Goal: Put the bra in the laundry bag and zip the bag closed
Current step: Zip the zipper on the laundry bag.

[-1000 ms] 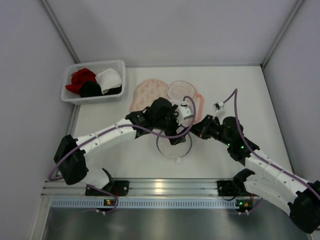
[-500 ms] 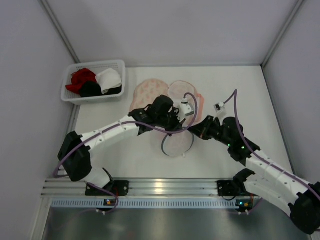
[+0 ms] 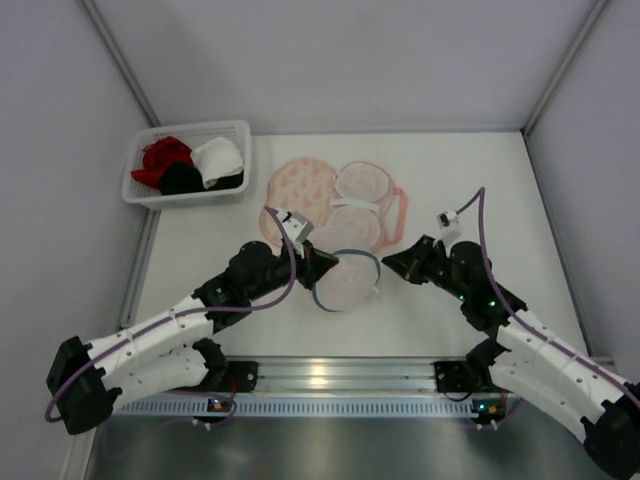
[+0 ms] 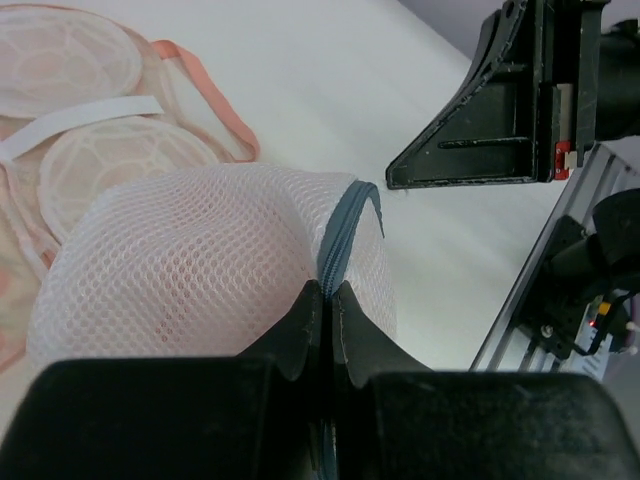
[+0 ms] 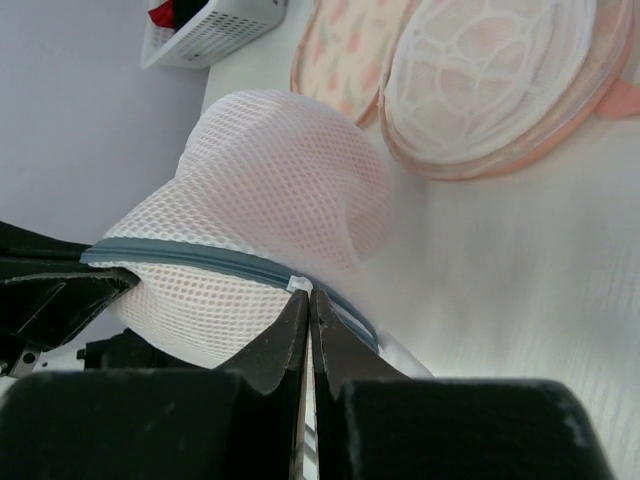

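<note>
A white mesh laundry bag [image 3: 345, 285] with a grey-blue zip rim is held between my two grippers. Pale pink, seemingly the bra, shows through the mesh [image 4: 180, 270]. My left gripper [image 3: 325, 262] is shut on the zip rim [image 4: 345, 225] at the bag's left side. My right gripper [image 3: 385, 265] is shut at a small white tab [image 5: 302, 285] on the zip, on the bag's right side. The bag bulges as a dome in the right wrist view [image 5: 270, 170]. Behind it lies an opened peach round bag: a floral disc [image 3: 298, 188] and white-ribbed discs [image 3: 365, 183].
A white basket [image 3: 235, 130] at the back left holds red, black and white garments. A peach strap loop [image 3: 402, 210] lies beside the discs. Walls close in on both sides, and a metal rail runs along the near edge.
My left arm has drawn back toward the near left and now grips the bag's left rim. The mesh bag has shifted slightly farther back. The right gripper has barely moved.
</note>
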Action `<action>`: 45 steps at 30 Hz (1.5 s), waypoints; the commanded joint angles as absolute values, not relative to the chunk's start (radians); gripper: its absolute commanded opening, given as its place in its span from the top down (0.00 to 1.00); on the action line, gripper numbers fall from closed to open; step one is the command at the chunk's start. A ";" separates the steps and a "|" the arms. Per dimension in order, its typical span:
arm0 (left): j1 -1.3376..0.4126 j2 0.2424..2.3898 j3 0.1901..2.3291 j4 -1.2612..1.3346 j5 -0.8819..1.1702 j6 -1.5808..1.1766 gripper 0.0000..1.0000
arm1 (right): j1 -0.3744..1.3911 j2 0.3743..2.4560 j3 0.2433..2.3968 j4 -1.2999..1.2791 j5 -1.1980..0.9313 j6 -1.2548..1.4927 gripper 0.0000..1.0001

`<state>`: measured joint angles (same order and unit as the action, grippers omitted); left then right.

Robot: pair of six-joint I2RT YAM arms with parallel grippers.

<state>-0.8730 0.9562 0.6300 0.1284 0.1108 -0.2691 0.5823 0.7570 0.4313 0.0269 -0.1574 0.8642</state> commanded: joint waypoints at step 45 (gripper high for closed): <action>-0.838 1.816 1.594 -0.769 0.733 0.450 0.02 | 0.589 0.704 0.538 -0.080 -0.207 0.564 1.00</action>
<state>-0.8368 1.7882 1.5555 -0.7601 0.6373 0.4442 0.5827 0.7219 0.4808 -0.1154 -0.1944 0.5682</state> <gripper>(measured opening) 0.982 0.005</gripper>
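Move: The left fingers still pinch the blue zip band of the laundry bag; their next place, the band by the zip pull, is about 10 cm to their right, roughly level in reach and some 4 cm lower. From the left hand, the bag's middle is around 4 cm back, 3 cm right and 6 cm lower, and the near bra cup about 10 cm ahead, 5 cm right and 12 cm below. The right hand has that zip pull right at its shut fingertips. The left hand dips slightly back as its fingers open wide and let go of the zip band, then arcs up and forward to the right and comes down and back beside the right fingers, ending about 8 cm right of and 6 cm below its start, turned some 45 degrees clockwise with its left side raised, and the open fingers straddling the band short of the pull. Meanwhile the shut right fingers keep hold of the zip pull, easing back about 1 cm, sinking nearly 3 cm and coming most of the way up again while the hand rolls its left side down. ##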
